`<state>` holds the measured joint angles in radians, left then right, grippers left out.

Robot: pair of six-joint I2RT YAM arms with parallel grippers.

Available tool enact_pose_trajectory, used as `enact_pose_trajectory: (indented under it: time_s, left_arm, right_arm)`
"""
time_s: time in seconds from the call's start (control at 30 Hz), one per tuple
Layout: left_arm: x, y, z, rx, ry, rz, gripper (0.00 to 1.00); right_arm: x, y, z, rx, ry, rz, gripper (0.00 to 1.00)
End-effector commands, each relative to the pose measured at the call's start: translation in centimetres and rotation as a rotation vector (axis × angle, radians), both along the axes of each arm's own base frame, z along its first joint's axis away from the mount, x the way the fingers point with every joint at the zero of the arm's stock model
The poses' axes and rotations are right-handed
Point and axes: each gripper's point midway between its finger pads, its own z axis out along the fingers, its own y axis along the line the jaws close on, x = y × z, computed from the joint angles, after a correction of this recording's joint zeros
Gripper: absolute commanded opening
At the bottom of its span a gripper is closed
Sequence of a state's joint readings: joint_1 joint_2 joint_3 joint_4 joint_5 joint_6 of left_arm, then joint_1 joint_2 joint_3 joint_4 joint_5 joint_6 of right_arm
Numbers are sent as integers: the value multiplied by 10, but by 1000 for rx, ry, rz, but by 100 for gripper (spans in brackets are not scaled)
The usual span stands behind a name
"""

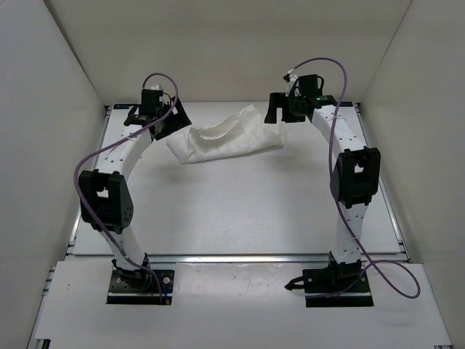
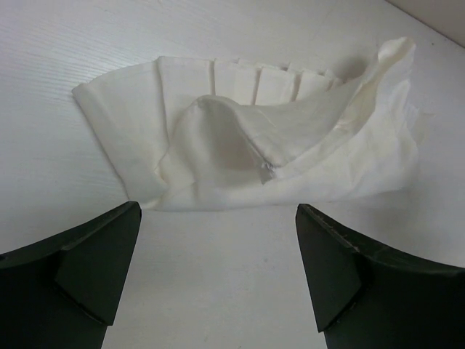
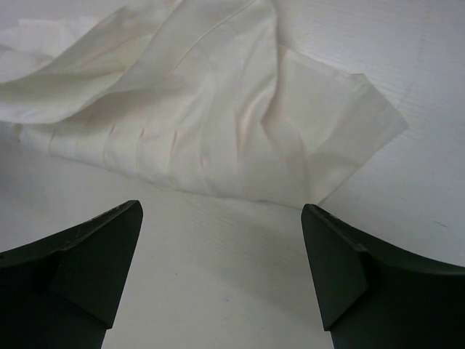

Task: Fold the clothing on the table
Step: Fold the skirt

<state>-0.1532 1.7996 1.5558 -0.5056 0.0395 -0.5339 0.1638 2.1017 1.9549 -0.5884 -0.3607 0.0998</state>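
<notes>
The clothing (image 1: 227, 137) is a wrinkled white garment lying bunched at the far middle of the table (image 1: 240, 211). In the left wrist view the clothing (image 2: 247, 138) shows pleats and a raised fold with a zipper end. My left gripper (image 1: 171, 120) stands open just off its left end, with bare table between the fingers (image 2: 94, 262). My right gripper (image 1: 278, 113) is open beside the garment's right end. The right wrist view shows the clothing (image 3: 211, 109) lying just beyond the open fingers (image 3: 341, 262). Neither gripper holds anything.
White walls (image 1: 65, 94) close in the table on the left, right and back. Aluminium rails (image 1: 240, 258) run along its edges. Purple cables (image 1: 87, 163) loop off both arms. The arm bases (image 1: 138, 283) sit at the near edge.
</notes>
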Motion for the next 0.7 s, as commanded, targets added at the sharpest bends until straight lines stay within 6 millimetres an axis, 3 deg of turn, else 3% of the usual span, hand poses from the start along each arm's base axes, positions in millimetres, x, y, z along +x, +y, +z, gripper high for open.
enact_pose_trajectory:
  time_s: [0.0,0.1,0.17,0.3,0.37,0.43,0.53,0.67]
  left_arm:
    - [-11,-8,-1,20,-31,-54,98]
    - [-21,-18,-22,28,7,-92,88]
    - [-28,-22,-40,41,49,-109,65]
    - [-29,-19,-54,30,79,-94,36]
    - [-24,-18,-62,34,91,-96,29]
    - [-14,-15,-56,36,81,-84,17]
    - [-3,-22,-59,33,82,-96,10]
    - [6,-24,-64,36,99,-93,1]
  right_arm:
    - [-7,16,-11,-58,-24,57,88]
    - [-2,10,-27,-77,-1,46,83]
    - [4,8,-29,-66,2,42,75]
    - [15,-2,-35,-81,2,9,73]
    - [19,-8,-40,-93,7,-14,73]
    - [21,-11,-44,-91,12,-13,70]
    - [23,-13,-49,-74,24,-14,49]
    - [24,-2,-59,-49,41,1,36]
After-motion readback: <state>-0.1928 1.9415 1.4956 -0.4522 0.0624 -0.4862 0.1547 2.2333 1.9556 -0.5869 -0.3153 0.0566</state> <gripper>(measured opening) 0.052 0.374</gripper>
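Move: The skirt lies crosswise, roughly 12 cm below both open hands. Its near left corner is about 1 cm ahead of the left hand and 3 cm to its left, with a raised flap some 7 cm ahead and 9 cm to the right. Its near right corner is about 3 cm ahead of the right hand and 3 cm to its right. Both hands sink about 8 cm towards the skirt's near corners, left fingers closing fully, right ones closing halfway. ##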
